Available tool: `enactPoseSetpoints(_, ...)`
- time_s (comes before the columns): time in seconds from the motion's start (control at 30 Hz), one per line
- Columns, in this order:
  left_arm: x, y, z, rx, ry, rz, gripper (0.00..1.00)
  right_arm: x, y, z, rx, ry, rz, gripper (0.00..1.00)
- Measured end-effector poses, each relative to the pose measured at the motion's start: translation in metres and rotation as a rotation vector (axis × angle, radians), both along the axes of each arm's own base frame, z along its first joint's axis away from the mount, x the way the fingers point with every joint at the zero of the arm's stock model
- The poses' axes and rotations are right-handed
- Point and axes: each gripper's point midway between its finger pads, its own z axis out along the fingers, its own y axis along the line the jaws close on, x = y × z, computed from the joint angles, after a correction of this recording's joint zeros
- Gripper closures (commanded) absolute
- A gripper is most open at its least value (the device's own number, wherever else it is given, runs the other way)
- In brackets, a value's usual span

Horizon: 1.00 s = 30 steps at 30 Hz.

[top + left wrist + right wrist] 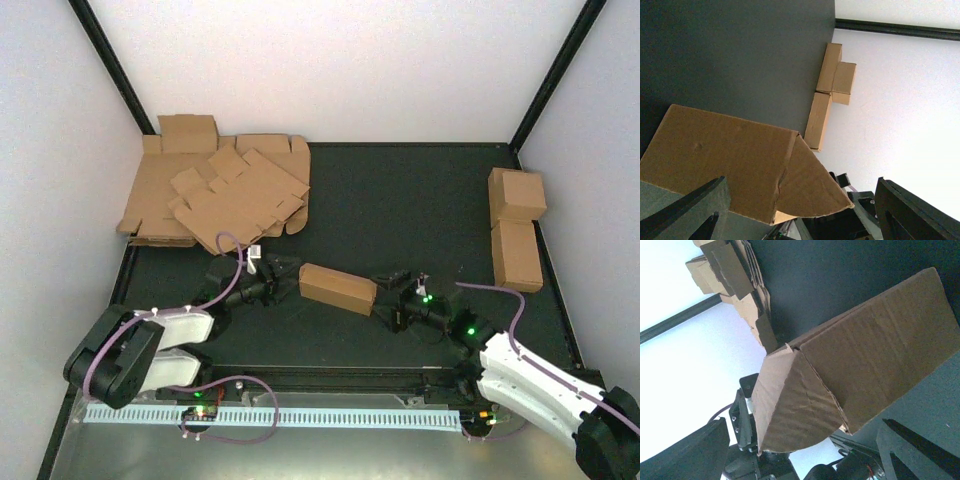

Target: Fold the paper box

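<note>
The paper box point(338, 288) is a long, low brown carton lying on the dark table between my two arms. My left gripper point(284, 274) is at its left end and my right gripper point(392, 285) at its right end. In the left wrist view the box point(730, 160) shows a rounded end flap hanging loose, and the left gripper point(801, 182) stands open around that end with a gap to each finger. In the right wrist view the other end of the box point(865, 355) also has a rounded flap standing out, and the right gripper point(804, 422) is open around it without touching.
A stack of flat brown blanks point(215, 195) lies at the back left, also seen in the right wrist view point(735, 275). Finished cartons point(517, 225) sit against the right wall, seen too by the left wrist point(832, 85). White walls enclose the table. A slotted rail point(300, 415) runs along the front.
</note>
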Motion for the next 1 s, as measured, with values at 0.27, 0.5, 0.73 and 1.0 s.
enactPoseSetpoints(0.27,0.0,-0.006,-0.011,-0.016,0.041,-0.02,0.31,0.002,0.003,-0.005,-0.002,0.015,0.003,0.29)
enactPoseSetpoints(0.5,0.002,-0.01,-0.009,-0.036,0.029,-0.024,0.4,0.002,0.001,-0.01,-0.01,0.015,-0.004,0.49)
enactPoseSetpoints(0.73,0.002,-0.011,-0.008,-0.038,0.025,-0.027,0.46,0.001,-0.002,-0.016,-0.022,0.019,-0.016,0.57)
enactPoseSetpoints(1.0,0.003,-0.01,-0.012,-0.031,0.032,-0.018,0.5,0.003,-0.002,-0.019,-0.016,0.007,-0.02,0.53)
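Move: The paper box lies between the two hands. Its middle is about 10 cm right of the left hand and 2 cm back, and about 9 cm left of the right hand and 2 cm ahead, some 3 cm below each. The stack of flat cardboard sits about 18 cm ahead and 12 cm left of the left hand, 8 cm down. The nearer finished box stands roughly 9 cm ahead and 31 cm right of the right hand, 3 cm down. The paper box's two ends are taken in from both sides: the fingers, one above the other, straddle the fold at each end and draw in from wide to about half open, closing onto the panels. Meanwhile the right hand sinks about 2 cm, and the left eases about 1 cm down and 1 cm right, into its end; neither wrist turns noticeably. ##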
